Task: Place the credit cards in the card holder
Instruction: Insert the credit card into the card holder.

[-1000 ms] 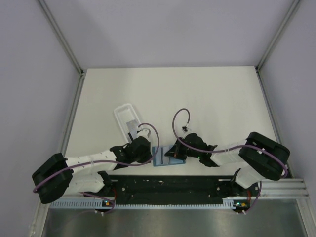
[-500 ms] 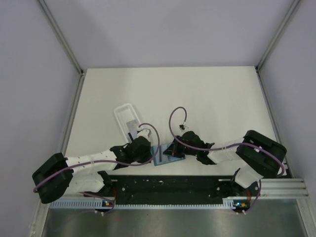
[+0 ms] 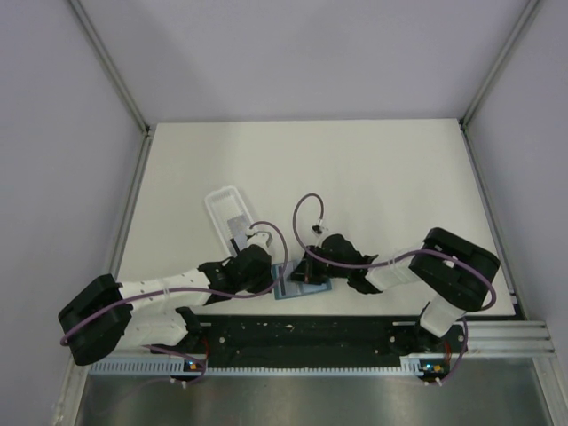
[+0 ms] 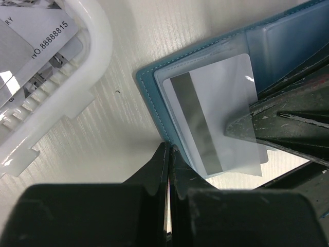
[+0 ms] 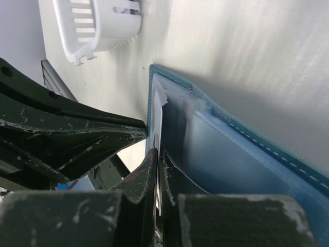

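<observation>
The teal card holder (image 3: 288, 286) lies open on the table between my two grippers, near the front edge. A white credit card (image 4: 216, 110) with a grey stripe sits partly inside its clear left pocket. My right gripper (image 5: 158, 154) is shut on that card's edge (image 5: 157, 110), with the holder's blue inside (image 5: 247, 164) just beyond. My left gripper (image 4: 168, 146) is shut, its tips at the holder's teal border (image 4: 149, 92); whether it pinches the border I cannot tell. More credit cards (image 4: 36, 31) lie in the white tray.
The long white tray (image 3: 229, 217) stands just behind the left gripper, close to the holder's left side (image 4: 92, 62). The black rail of the arm bases (image 3: 302, 333) runs right in front. White walls enclose the table at the sides.
My right arm has moved left with the card, carrying it further over the holder. The left arm and the tray have stayed put.
</observation>
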{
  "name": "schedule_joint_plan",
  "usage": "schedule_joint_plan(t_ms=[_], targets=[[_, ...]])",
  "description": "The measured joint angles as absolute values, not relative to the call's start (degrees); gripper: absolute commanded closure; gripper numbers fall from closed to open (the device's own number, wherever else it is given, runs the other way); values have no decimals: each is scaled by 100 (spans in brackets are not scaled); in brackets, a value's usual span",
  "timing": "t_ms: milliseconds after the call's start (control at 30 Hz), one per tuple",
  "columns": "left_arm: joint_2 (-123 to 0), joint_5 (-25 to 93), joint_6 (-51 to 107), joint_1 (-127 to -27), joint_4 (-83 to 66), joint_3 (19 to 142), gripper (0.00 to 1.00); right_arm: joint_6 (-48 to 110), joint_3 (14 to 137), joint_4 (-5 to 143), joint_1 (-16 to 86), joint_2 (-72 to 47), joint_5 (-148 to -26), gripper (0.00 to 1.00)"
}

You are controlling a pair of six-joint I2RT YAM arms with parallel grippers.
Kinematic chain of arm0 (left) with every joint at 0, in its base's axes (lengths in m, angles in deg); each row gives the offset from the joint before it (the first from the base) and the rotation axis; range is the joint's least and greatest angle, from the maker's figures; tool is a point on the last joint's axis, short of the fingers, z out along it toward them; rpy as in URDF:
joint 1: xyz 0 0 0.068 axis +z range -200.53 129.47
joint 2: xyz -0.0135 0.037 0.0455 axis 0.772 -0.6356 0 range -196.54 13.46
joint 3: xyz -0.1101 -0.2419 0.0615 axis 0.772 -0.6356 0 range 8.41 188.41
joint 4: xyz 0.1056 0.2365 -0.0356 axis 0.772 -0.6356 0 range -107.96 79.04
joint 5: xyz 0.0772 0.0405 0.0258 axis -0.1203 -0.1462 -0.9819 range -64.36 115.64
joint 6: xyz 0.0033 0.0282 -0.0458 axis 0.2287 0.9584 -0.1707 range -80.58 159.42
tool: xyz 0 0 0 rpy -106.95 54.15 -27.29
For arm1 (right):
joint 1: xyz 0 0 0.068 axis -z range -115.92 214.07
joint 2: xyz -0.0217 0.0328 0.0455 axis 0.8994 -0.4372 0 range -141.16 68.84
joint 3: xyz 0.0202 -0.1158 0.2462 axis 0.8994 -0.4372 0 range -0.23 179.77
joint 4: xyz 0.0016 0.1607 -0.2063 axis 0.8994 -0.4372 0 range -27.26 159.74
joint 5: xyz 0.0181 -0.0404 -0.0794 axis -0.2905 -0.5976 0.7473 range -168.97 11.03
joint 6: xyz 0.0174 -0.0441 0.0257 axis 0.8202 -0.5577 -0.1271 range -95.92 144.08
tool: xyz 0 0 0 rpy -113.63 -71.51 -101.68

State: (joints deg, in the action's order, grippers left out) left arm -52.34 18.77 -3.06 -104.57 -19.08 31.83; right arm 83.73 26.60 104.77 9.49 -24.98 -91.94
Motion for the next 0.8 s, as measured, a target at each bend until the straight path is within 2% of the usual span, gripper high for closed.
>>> schedule_joint_plan(t_ms=[33, 233, 300, 500, 800], targets=[[-5234, 1877, -306, -10457, -1910, 3183, 100, 8347, 2689, 10435, 949, -2502, -9207, 99], [-5234, 1879, -291, -10457, -1906, 3183, 100, 8022, 2957, 9607, 944, -2321, -9109, 70], [-5234, 1877, -291, -10457, -1904, 3183, 100, 7893, 3049, 9190, 933, -2165, -9019, 66], [-5234, 1877, -293, -10457, -1904, 3183, 100, 7539, 3355, 8062, 907, -1765, -8674, 61], [-5232, 1877, -293, -10457, -1904, 3183, 100, 7289, 3548, 7139, 907, -1385, -8292, 64]])
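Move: The card lies almost fully in the holder's left pocket, its right edge still between the right hand's shut fingers: its middle is about 1 cm ahead of that hand, 2 cm left and 1 cm below. The empty right half of the holder is centred some 5 cm to the hand's right, and the white tray's middle roughly 15 cm ahead and 18 cm left. From the left hand the card's middle is about 1 cm ahead and 4 cm right. The card's right edge is let go: the right fingers open to over a third of their range, then keep that gap as the hand backs off to the right by about 4 cm, rising some 1 cm and tilting roughly 18 degrees so the fingertips point more steeply down. The left hand stays put, shut fingertips at the holder's left edge. ##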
